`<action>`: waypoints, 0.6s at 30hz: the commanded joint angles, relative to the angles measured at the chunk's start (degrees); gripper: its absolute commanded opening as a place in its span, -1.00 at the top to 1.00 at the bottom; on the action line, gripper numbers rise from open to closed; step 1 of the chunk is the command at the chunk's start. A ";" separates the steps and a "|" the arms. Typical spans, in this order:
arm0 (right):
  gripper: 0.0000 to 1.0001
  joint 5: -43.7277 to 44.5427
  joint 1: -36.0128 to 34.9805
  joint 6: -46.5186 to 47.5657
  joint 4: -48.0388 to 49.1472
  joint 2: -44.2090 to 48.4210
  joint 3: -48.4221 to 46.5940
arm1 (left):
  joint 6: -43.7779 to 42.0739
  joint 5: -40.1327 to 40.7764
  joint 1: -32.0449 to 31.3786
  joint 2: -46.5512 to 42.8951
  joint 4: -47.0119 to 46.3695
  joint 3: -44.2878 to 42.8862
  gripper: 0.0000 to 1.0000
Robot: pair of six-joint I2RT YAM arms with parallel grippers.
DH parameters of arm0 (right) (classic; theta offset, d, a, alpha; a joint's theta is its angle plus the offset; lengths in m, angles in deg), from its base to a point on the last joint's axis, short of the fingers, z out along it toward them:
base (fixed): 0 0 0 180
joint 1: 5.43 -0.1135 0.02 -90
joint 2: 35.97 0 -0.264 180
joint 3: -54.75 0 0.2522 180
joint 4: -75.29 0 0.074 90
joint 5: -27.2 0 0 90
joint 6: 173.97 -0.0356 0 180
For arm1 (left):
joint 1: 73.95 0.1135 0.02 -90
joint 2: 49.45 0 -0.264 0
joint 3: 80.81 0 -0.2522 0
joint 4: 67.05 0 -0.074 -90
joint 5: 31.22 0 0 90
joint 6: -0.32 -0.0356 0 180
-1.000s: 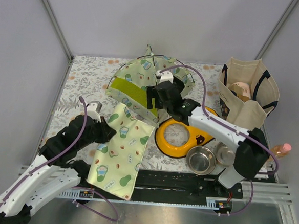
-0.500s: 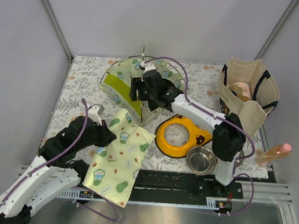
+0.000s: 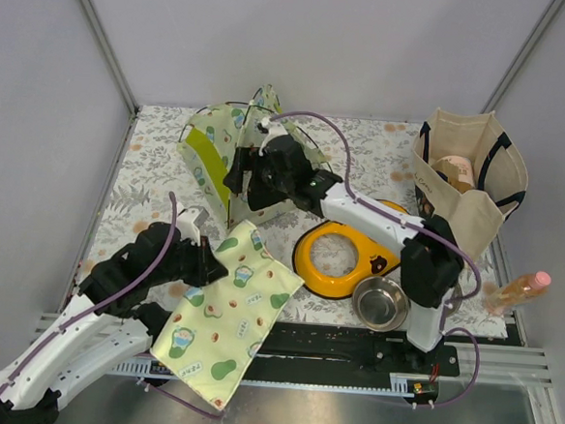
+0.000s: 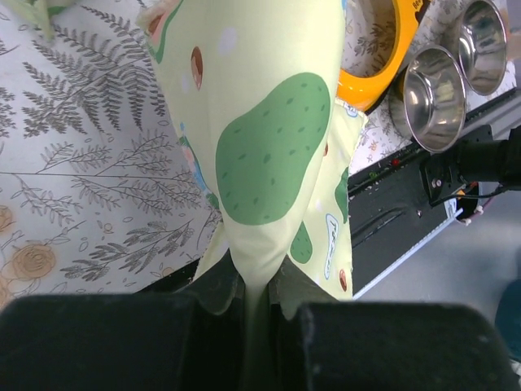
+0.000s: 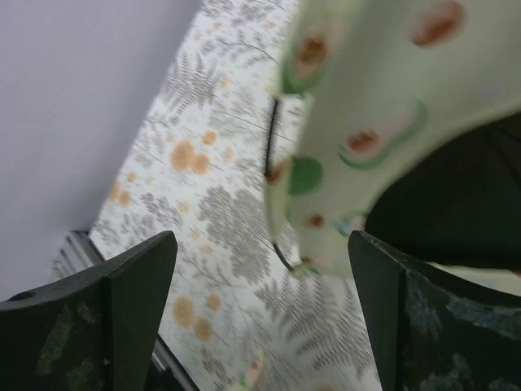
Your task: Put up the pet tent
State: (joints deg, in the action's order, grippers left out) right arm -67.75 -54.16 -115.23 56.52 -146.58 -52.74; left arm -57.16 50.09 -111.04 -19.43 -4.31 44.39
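Note:
The pet tent [image 3: 218, 130], pale green avocado print with a lime panel and thin black poles, stands tilted at the back left of the table. My right gripper [image 3: 238, 176] is against its right side, open. In the right wrist view the tent's fabric [image 5: 383, 90] and a black pole [image 5: 270, 140] hang ahead of the wide-apart fingers [image 5: 122, 301], and my right gripper [image 5: 260, 314] has nothing between the fingertips. My left gripper [image 3: 213, 263] is shut on the left edge of the flat avocado-print mat [image 3: 232, 315]; the mat [image 4: 260, 147] drapes from my left gripper [image 4: 256, 303].
An orange feeder [image 3: 342, 260] lies right of the mat, with a steel bowl [image 3: 380, 303] in front of it. A canvas tote bag [image 3: 464, 181] stands at the back right and a bottle [image 3: 520, 287] at the right edge. Grey walls close in left and behind.
The right arm has swung left, and the tent has moved left and tipped more upright with it. The left gripper has dragged the mat slightly toward the front right.

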 commanded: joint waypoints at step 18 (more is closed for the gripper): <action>-0.88 -3.83 19.11 44.26 -10.71 1.81 -2.93 | 0.01 -8.71 -0.27 5.57 -12.85 2.28 1.00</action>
State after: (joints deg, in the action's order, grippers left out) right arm -63.24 -35.98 -81.53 48.32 -140.42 -49.90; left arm -57.08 43.12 -111.10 -14.45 -13.01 46.68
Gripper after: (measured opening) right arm 0.932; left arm 0.105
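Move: Below the open right hand, slightly to its left, stands the tent's front corner, about 20 cm down. The tent's right corner lies some 26 cm to the right of this hand, 11 cm farther out and 20 cm below; the doorway sits between, about 12 cm right and 6 cm ahead. The orange tray is roughly 34 cm right and 9 cm back. From the left hand the right corner is about 34 cm ahead and 32 cm right. Sweeping away from the tent's front corner with fingers wide open, the right hand goes about 18 cm right past the doorway, arching up a few centimetres, then swings 11 cm forward and sinks again towards the tent's right corner. Its wrist turns some 30 degrees, left side dropping, fingers swinging to point more forward and down. The left hand keeps its pinch on the patterned mat and drifts 3 cm right. ##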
